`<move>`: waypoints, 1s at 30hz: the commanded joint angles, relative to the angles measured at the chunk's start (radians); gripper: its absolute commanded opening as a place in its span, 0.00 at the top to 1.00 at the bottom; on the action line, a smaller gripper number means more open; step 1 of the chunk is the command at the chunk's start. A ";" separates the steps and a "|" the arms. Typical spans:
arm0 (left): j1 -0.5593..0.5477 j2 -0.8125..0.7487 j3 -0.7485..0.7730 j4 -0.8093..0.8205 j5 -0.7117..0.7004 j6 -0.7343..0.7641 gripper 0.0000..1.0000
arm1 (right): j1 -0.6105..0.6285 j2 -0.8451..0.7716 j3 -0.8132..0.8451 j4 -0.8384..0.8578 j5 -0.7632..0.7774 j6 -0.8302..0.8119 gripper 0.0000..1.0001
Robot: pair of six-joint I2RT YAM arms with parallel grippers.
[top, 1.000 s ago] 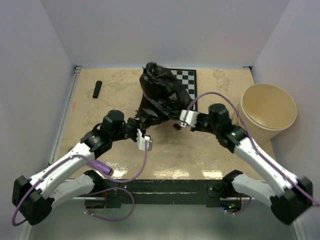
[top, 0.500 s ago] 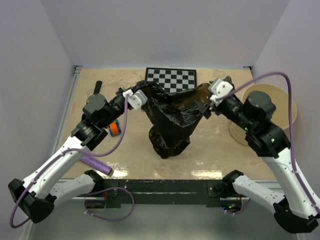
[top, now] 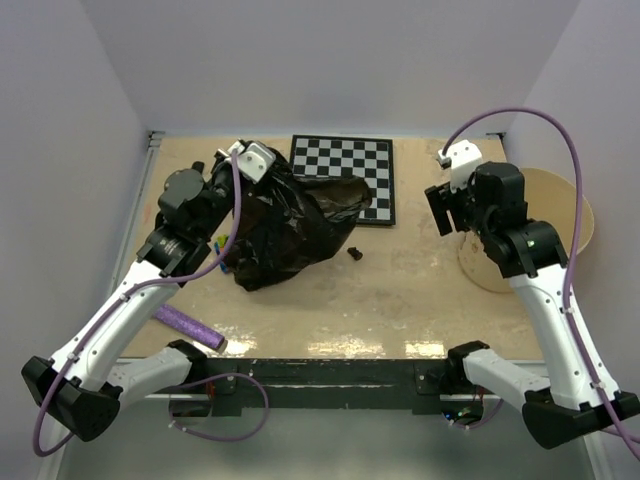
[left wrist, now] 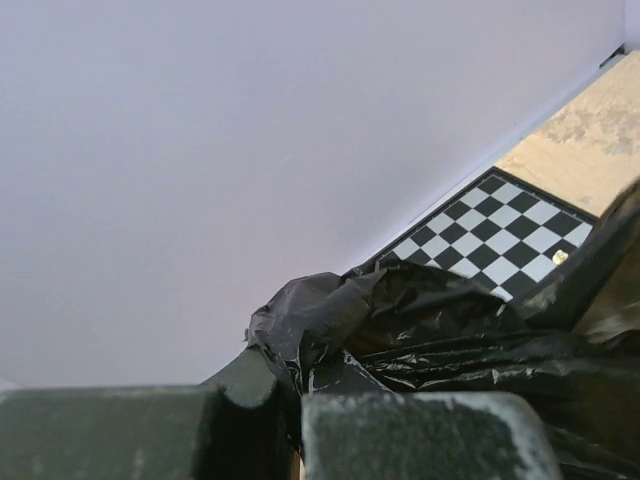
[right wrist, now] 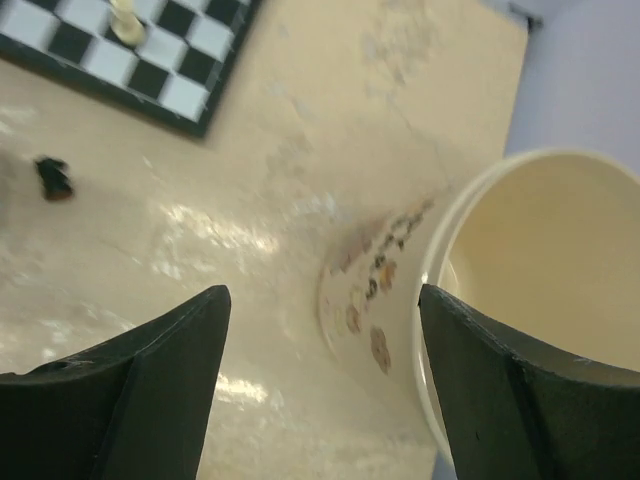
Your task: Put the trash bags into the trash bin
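Note:
A large wrinkly black trash bag (top: 290,225) hangs by one corner over the left half of the table. My left gripper (top: 241,180) is shut on that corner; in the left wrist view the film (left wrist: 420,320) is pinched between the fingers (left wrist: 400,440). The cream trash bin (top: 572,215) stands at the right edge, partly behind my right arm. My right gripper (top: 443,212) hangs open just left of the bin, nothing between its fingertips (right wrist: 320,292). The bin's rim (right wrist: 540,250) shows beside the right finger.
A chessboard (top: 345,172) lies at the back centre, the bag overlapping its left part; a white piece (right wrist: 125,20) stands on it. A small dark piece (top: 353,253) lies on the table. A purple roll (top: 185,326) rests near the front left.
The right gripper has let go of the bag, opened and drawn back towards the bin. The left gripper has pulled the bag leftwards, and it hangs from that gripper over the table.

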 commanded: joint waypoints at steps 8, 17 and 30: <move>0.002 -0.074 -0.025 0.033 0.008 -0.091 1.00 | -0.143 0.072 -0.085 0.016 0.236 -0.059 0.22; 0.003 -0.065 0.050 0.022 0.006 -0.103 1.00 | -0.326 0.233 -0.077 0.005 -0.036 -0.185 0.80; 0.025 0.045 0.308 0.094 -0.025 -0.063 1.00 | -0.250 0.119 -0.022 -0.259 -0.561 -0.475 1.00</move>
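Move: The trash bin's near-left rim lies about 11 cm right of the right hand, 2 cm ahead and 10 cm below; the bin's middle is roughly 21 cm right, 4 cm ahead and 22 cm below. A small black scrap lies about 15 cm to this hand's left, 2 cm ahead, and the chessboard's middle some 18 cm left and 21 cm ahead, both about 35 cm down. From the left hand, already holding the trash bag, the bin is about 55 cm right, 2 cm nearer and 28 cm below. The trash bin's rim is what the right hand goes for: open, it moves right about 12 cm and down 10 cm, nose tipping down, then shuts with one finger inside and one outside. Keeping the pinch, it draws the rim left about 8 cm and slightly back, turning some 35 degrees counter-clockwise. The left hand eases back slightly, then lifts the gripped trash bag about 10 cm. ##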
